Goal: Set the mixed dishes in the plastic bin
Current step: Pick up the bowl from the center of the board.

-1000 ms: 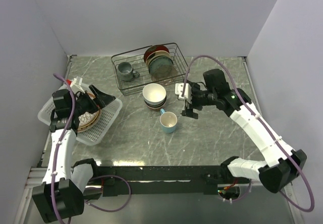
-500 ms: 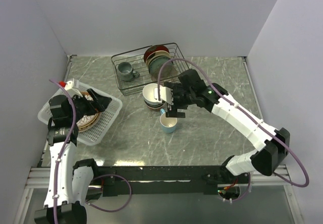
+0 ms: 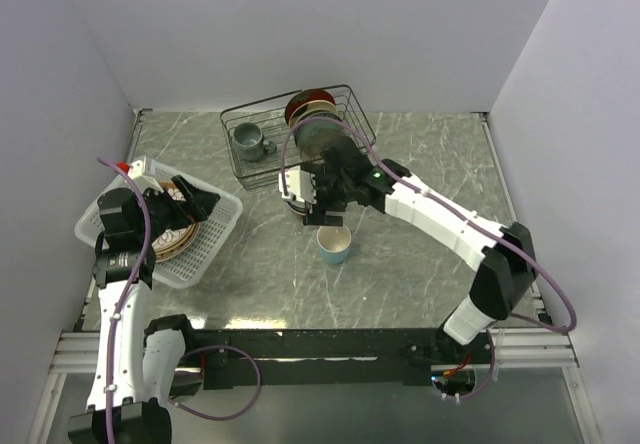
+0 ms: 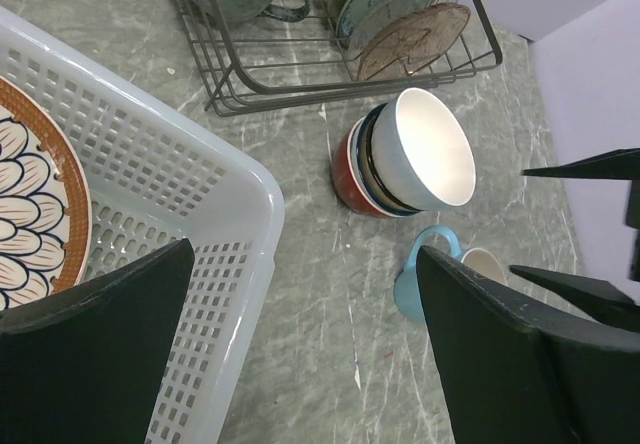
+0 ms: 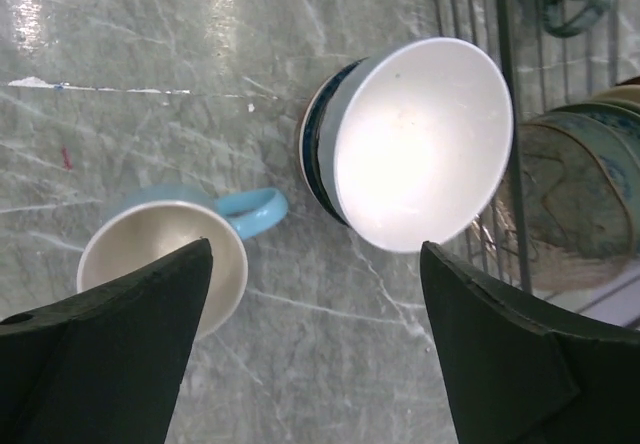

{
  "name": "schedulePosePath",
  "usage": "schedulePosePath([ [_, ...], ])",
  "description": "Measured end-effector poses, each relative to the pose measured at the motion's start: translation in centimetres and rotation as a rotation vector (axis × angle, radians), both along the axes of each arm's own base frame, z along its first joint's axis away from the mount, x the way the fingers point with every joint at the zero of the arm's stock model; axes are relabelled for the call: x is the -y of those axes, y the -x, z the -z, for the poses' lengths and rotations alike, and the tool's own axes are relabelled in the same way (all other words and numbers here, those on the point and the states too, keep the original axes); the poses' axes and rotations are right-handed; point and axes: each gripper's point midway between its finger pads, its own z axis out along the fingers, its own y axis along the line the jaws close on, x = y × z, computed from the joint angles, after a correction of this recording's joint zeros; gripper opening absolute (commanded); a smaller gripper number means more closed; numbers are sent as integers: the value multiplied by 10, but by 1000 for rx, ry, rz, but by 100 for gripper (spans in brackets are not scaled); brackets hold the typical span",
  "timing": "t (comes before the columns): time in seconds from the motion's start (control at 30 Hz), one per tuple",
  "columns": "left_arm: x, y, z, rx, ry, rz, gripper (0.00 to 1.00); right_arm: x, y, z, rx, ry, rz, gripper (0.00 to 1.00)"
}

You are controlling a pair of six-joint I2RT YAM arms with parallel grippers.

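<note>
The white plastic bin (image 3: pixel 218 236) sits at the left and holds a tan-rimmed patterned plate (image 3: pixel 172 236); both show in the left wrist view, the bin (image 4: pixel 225 214) and the plate (image 4: pixel 35 214). My left gripper (image 3: pixel 200 202) is open and empty above the bin's right end. A stack of bowls with a cream one on top (image 4: pixel 432 149) stands in front of the rack. My right gripper (image 3: pixel 318 209) is open and empty just above it and hides most of it from the top camera. The cream bowl (image 5: pixel 420 144) and the light blue mug (image 5: pixel 160 259) lie below its fingers. The mug (image 3: pixel 334 244) stands upright.
A black wire rack (image 3: pixel 345 92) at the back holds a grey mug (image 3: pixel 250 142) and several upright plates (image 3: pixel 312 114). The rack's wires (image 5: pixel 503 74) are close to the bowls. White walls enclose the marble table (image 3: pixel 430 144) on three sides.
My right arm has swung left, from right of the mug to over the bowl stack. My left gripper has drawn back slightly over the bin. Both stay open.
</note>
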Motion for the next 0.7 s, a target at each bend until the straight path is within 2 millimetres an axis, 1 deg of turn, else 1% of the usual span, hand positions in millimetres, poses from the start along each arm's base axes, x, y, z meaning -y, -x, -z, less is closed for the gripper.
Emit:
schedulePosePath([
  [0.03, 0, 0, 0, 0, -1, -2, 99, -3, -1, 5, -11, 7, 2, 83],
  [0.1, -1, 0, 0, 0, -2, -5, 99, -9, -5, 14, -31, 17, 9, 79],
  [0.13, -1, 0, 0, -1, -2, -6, 99, -12, -8, 19, -40, 22, 16, 75],
  [0.2, -1, -1, 0, 0, -3, -7, 99, -18, -15, 25, -52, 25, 32, 73],
  [0.23, -1, -1, 0, 0, -3, -8, 99, -21, -19, 27, -54, 25, 42, 69],
  [0.3, -2, -1, 0, -1, -4, -11, 99, -25, -24, 32, -62, 25, 57, 67],
  [0.33, -2, -1, 0, -1, -4, -12, 99, -27, -26, 33, -65, 26, 60, 61],
  [0.43, -2, -1, 0, 0, -5, -14, 99, -32, -29, 40, -83, 30, 71, 51],
  [0.47, -2, -1, 0, 1, -5, -14, 99, -33, -29, 42, -89, 33, 73, 51],
  [0.6, -2, -1, 0, 1, -5, -14, 99, -39, -33, 49, -102, 38, 77, 42],
  [0.67, -2, -1, 0, 1, -5, -14, 99, -40, -32, 55, -116, 50, 78, 41],
  [0.7, -2, -1, 0, 0, -5, -14, 99, -41, -32, 57, -119, 52, 78, 36],
])
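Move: The white bowl on top of the stack is the right hand's aim, about 7 cm ahead, 5 cm to its left and 9 cm below. The blue cup sits some 5 cm back, 2 cm to the right and 13 cm below; the dish rack is roughly 20 cm ahead, 6 cm left and 12 cm below. From the left hand the bowl is about 6 cm ahead, 23 cm right and 13 cm below. The right hand sinks about 6 cm, moving left and forward to the white bowl's near rim, fingers half closing. ##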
